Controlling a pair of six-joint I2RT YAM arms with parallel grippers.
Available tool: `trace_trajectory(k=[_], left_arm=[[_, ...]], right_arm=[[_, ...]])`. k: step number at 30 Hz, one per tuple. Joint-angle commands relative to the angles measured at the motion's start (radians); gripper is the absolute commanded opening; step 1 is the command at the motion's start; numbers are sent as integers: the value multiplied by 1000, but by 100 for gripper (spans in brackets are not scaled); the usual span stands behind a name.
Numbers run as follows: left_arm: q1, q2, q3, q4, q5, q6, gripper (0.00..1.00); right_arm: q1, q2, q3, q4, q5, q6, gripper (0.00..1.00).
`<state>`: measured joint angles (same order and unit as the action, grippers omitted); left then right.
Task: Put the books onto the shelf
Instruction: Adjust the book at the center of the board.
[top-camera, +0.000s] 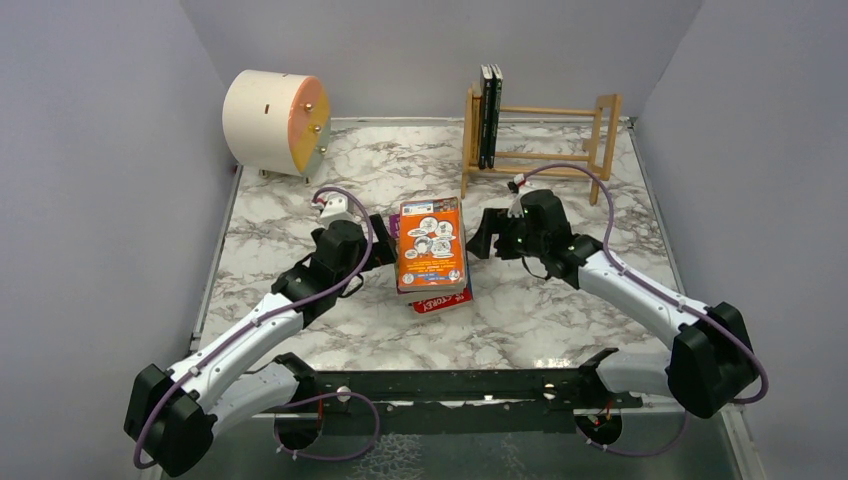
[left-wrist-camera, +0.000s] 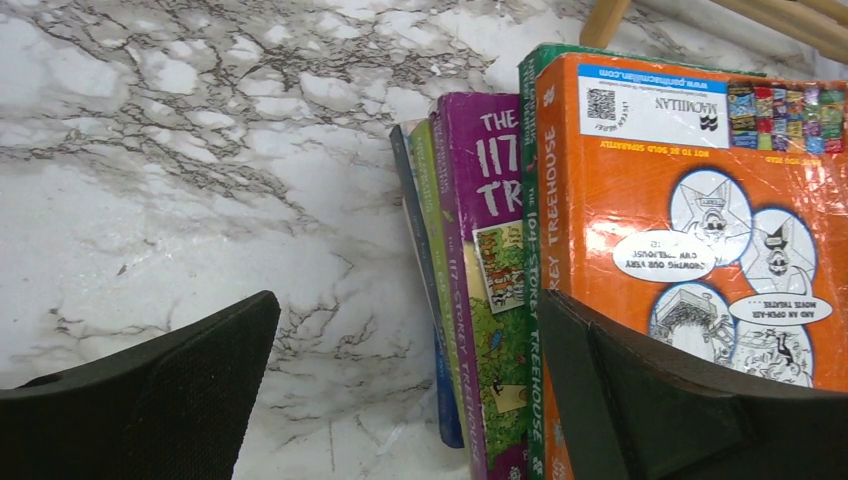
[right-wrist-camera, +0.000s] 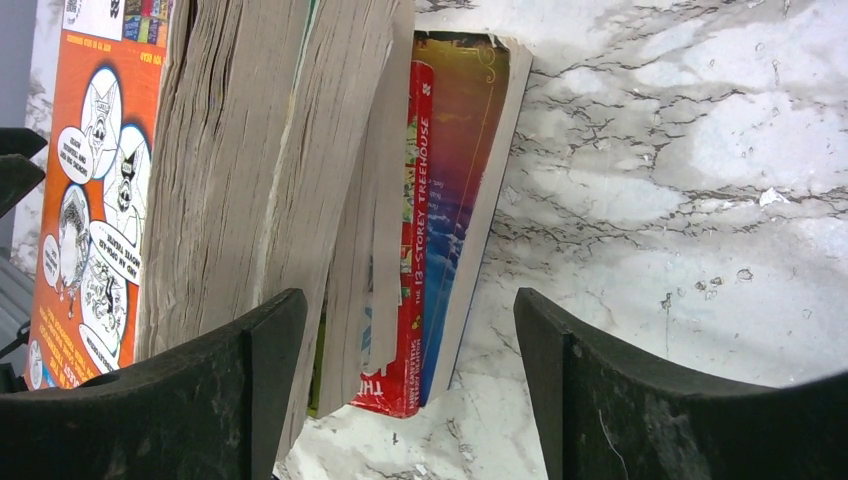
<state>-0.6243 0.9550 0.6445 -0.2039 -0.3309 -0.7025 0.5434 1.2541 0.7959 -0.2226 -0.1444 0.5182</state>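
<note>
A stack of books (top-camera: 432, 245) lies flat mid-table, orange cover on top and a red book (top-camera: 443, 303) sticking out underneath. Two dark books (top-camera: 489, 118) stand at the left end of the light-wood shelf (top-camera: 560, 112) at the back. My left gripper (top-camera: 378, 248) is open at the stack's left side; in its wrist view the purple book (left-wrist-camera: 490, 190) and green spine (left-wrist-camera: 530, 260) lie between its fingers, and the right finger (left-wrist-camera: 680, 400) overlaps the orange book (left-wrist-camera: 690, 200). My right gripper (top-camera: 480, 238) is open at the stack's right side, around page edges (right-wrist-camera: 250, 150) and the red spine (right-wrist-camera: 415, 250).
A cream cylinder (top-camera: 275, 122) with an orange face stands at the back left. Grey walls close in the marble table (top-camera: 300, 210) on three sides. The shelf's right part holds no books.
</note>
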Motion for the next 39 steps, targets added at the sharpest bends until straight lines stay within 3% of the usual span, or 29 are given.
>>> trace_trajectory(k=[1, 22, 39], left_arm=[[8, -12, -8, -66, -58, 21, 99], [11, 80, -4, 30, 125, 16, 99], [-25, 106, 9, 94, 167, -13, 99]], right_arm=[[6, 14, 43, 9, -14, -11, 74], [26, 160, 178, 37, -53, -29, 72], [26, 344, 342, 84, -58, -47, 72]])
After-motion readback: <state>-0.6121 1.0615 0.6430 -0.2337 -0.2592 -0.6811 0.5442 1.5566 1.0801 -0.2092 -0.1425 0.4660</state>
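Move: The orange book crowning the stack has its middle about 10 cm left of the right hand and 3 cm back, roughly at its height; from the left hand that middle is some 13 cm right, about level fore and aft, and 4 cm lower. The purple book lies beneath, about 4 cm under it. The red book low in the pile is 8 cm left of the right hand, 6 cm back and 10 cm down; the shelf stands about 20 cm ahead and 12 cm right of the right hand. The orange book's page-edge side is pushed along by the right hand's left finger, the hand going forward about 6.5 cm and left nearly 4, slowly at first, its opening almost unchanged. On the spine side the wide-open left hand sinks about 4 cm, tips slightly down and ends with its right finger against the upper books' spines. ##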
